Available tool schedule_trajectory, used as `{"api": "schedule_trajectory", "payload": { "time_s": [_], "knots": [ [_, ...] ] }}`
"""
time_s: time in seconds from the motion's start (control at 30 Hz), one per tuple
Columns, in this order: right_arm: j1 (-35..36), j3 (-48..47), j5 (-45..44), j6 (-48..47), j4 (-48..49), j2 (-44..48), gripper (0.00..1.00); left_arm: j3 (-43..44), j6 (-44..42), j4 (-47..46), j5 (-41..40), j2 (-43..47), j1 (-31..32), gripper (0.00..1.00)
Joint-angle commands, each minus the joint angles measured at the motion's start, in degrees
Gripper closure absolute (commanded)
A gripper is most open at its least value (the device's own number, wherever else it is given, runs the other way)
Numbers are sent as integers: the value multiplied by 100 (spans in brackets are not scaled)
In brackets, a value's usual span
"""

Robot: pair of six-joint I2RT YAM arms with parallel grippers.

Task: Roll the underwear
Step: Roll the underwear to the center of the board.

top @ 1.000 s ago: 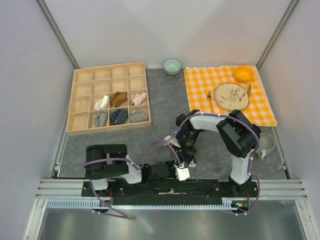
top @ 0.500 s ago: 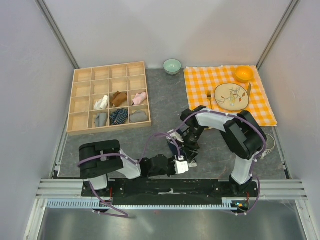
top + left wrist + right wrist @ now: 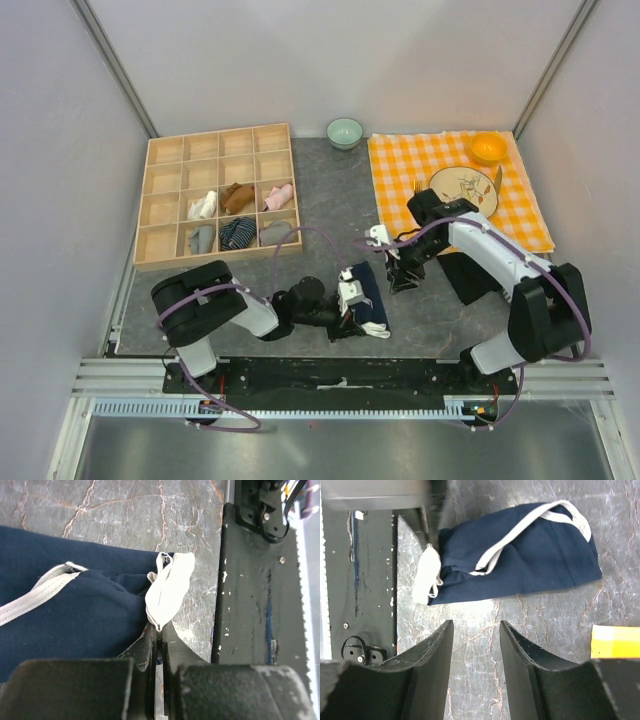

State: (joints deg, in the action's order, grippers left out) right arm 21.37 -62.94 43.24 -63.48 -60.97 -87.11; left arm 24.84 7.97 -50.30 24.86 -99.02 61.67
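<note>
The underwear [image 3: 366,290] is a navy blue bundle with white trim, lying on the grey table near the front edge. In the left wrist view its navy cloth [image 3: 75,615] fills the left side. My left gripper [image 3: 159,629] is shut on a white trim corner [image 3: 171,582] at the underwear's near end, close to the black base rail; from above this gripper [image 3: 358,322] lies low on the table. My right gripper [image 3: 476,627] stands open over bare table, a short way off the underwear [image 3: 530,555]. From above it [image 3: 400,280] hangs just right of the garment.
A wooden compartment tray [image 3: 160,200] at the back left holds several rolled garments. A green bowl [image 3: 345,131] stands behind. An orange checked cloth [image 3: 520,215] at the back right carries a plate [image 3: 463,193], a fork and an orange bowl [image 3: 488,147]. The black base rail [image 3: 260,605] runs beside the left gripper.
My left gripper shut on the white trim corner. The right gripper opened, came off the underwear and drew back to the right.
</note>
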Motion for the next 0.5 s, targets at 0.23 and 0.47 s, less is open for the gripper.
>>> {"api": "schedule_trajectory", "payload": {
  "time_s": [0.23,0.47],
  "knots": [
    [596,1212,703,-1466,478,1317,49,399,3227,-611,1724,-1039,-955,98],
    [2247,1961,-606,-227,2168,1882,49,249,4800,-1912,1724,-1681,-1280,98]
  ]
}}
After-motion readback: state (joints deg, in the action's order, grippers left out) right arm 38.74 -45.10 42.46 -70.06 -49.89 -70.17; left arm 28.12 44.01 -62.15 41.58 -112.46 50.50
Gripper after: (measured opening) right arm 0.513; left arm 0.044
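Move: My left hand already pinches the underwear's bunched white near end, whose middle is about 4 cm to its right and 1 cm back. The still flat navy body it is being rolled towards centres some 6 cm ahead and 3 cm right. My right hand, open and empty, has that white end roughly 10 cm back, 6 cm left and 9 cm below. From the right hand, the placemat corner sits around 6 cm ahead and 2 cm left, and the navy body about 3 cm back and 7 cm left. I keep the white end pinched in my left hand and roll that wrist some 40 degrees, its top going over forward towards the navy body, while edging it about 1.5 cm forward. Meanwhile my right hand, fingers staying half open, sweeps back about 8.5 cm and a little left towards the white end, first lifting slightly, then sinking, and turning counter-clockwise some 20 degrees. ##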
